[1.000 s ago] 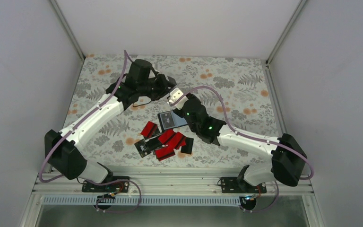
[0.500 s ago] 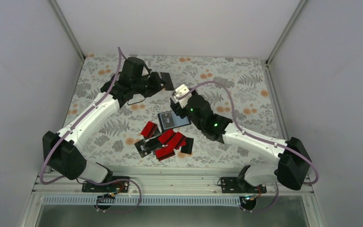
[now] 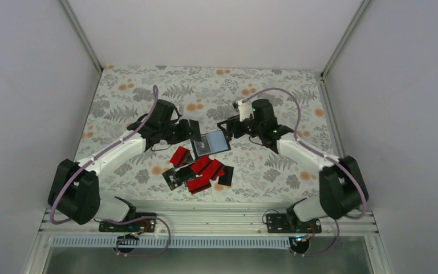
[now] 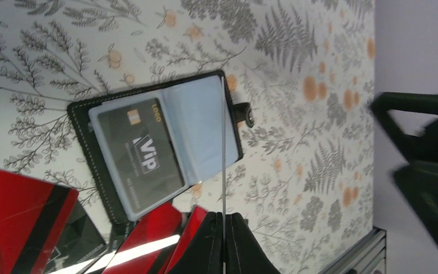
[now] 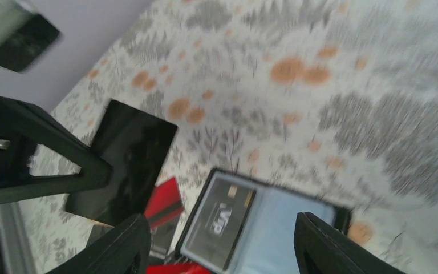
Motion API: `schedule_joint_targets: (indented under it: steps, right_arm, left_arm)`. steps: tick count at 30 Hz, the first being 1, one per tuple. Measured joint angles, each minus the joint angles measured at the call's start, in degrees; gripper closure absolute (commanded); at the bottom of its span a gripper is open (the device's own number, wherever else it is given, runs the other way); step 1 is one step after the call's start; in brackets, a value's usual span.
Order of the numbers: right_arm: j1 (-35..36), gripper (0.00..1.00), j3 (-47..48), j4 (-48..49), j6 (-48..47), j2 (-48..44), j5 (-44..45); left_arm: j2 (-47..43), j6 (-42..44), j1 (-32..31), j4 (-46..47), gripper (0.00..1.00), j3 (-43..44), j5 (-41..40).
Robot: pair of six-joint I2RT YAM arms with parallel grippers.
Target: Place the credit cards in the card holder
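Observation:
The card holder lies open on the flowered table, light blue-grey inside, with a black VIP card in its left pocket. My left gripper is shut on a black credit card, held upright on edge just left of the holder. In the left wrist view this held card shows as a thin line over the holder. My right gripper hovers open at the holder's far right corner, with nothing between its fingers. More red and black credit cards lie piled in front of the holder.
Grey walls enclose the flowered table on three sides. A metal rail with the arm bases runs along the near edge. The two grippers face each other closely across the holder.
Both grippers came down from higher and farther back to the holder. The right gripper opened and swung right; the left gripper brought the black card down to the holder's left side.

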Motion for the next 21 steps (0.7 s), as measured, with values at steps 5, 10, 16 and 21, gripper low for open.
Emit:
schedule_joint_targets:
  steps: [5,10,16,21]
  right_arm:
    - [-2.0,0.36,0.5,-2.6,2.8,10.4,-5.8]
    - [-2.7,0.37,2.9,-7.2,3.0,15.3,-4.0]
    - [-1.8,0.36,6.7,-10.1,1.7,17.6,1.4]
    - [0.3,0.37,9.1,-13.0,0.5,21.2,7.1]
  left_arm:
    - [0.0,2.1,-0.2,2.9,0.98,-3.3,0.9]
    - [1.0,2.7,-0.7,5.6,0.98,-5.8,1.6]
    - [2.4,2.8,-1.6,7.4,0.98,-7.4,1.7]
    - [3.4,2.8,-2.7,8.5,0.97,-7.5,1.6]
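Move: The left hand still pinches a black card. The open card holder's middle lies level with that hand, about 8 cm to its right and 14 cm below; a red card on the table is roughly 4 cm back and 4 cm to its left. For the empty-handed right hand, the strap on the holder's right edge is about 2 cm ahead, straight in line and 17 cm below, and the holder's middle is about 1 cm back and 6 cm left. Down goes the right hand, some 13 cm towards the strap edge of the card holder, easing about 2 cm forward late on while its fingers, held open, tip about 25 degrees steeper. The left hand sinks too, more slowly, some 5 cm and drifting slightly back and right, and keeps its pinch on the black card as it brings it closer over the holder. ##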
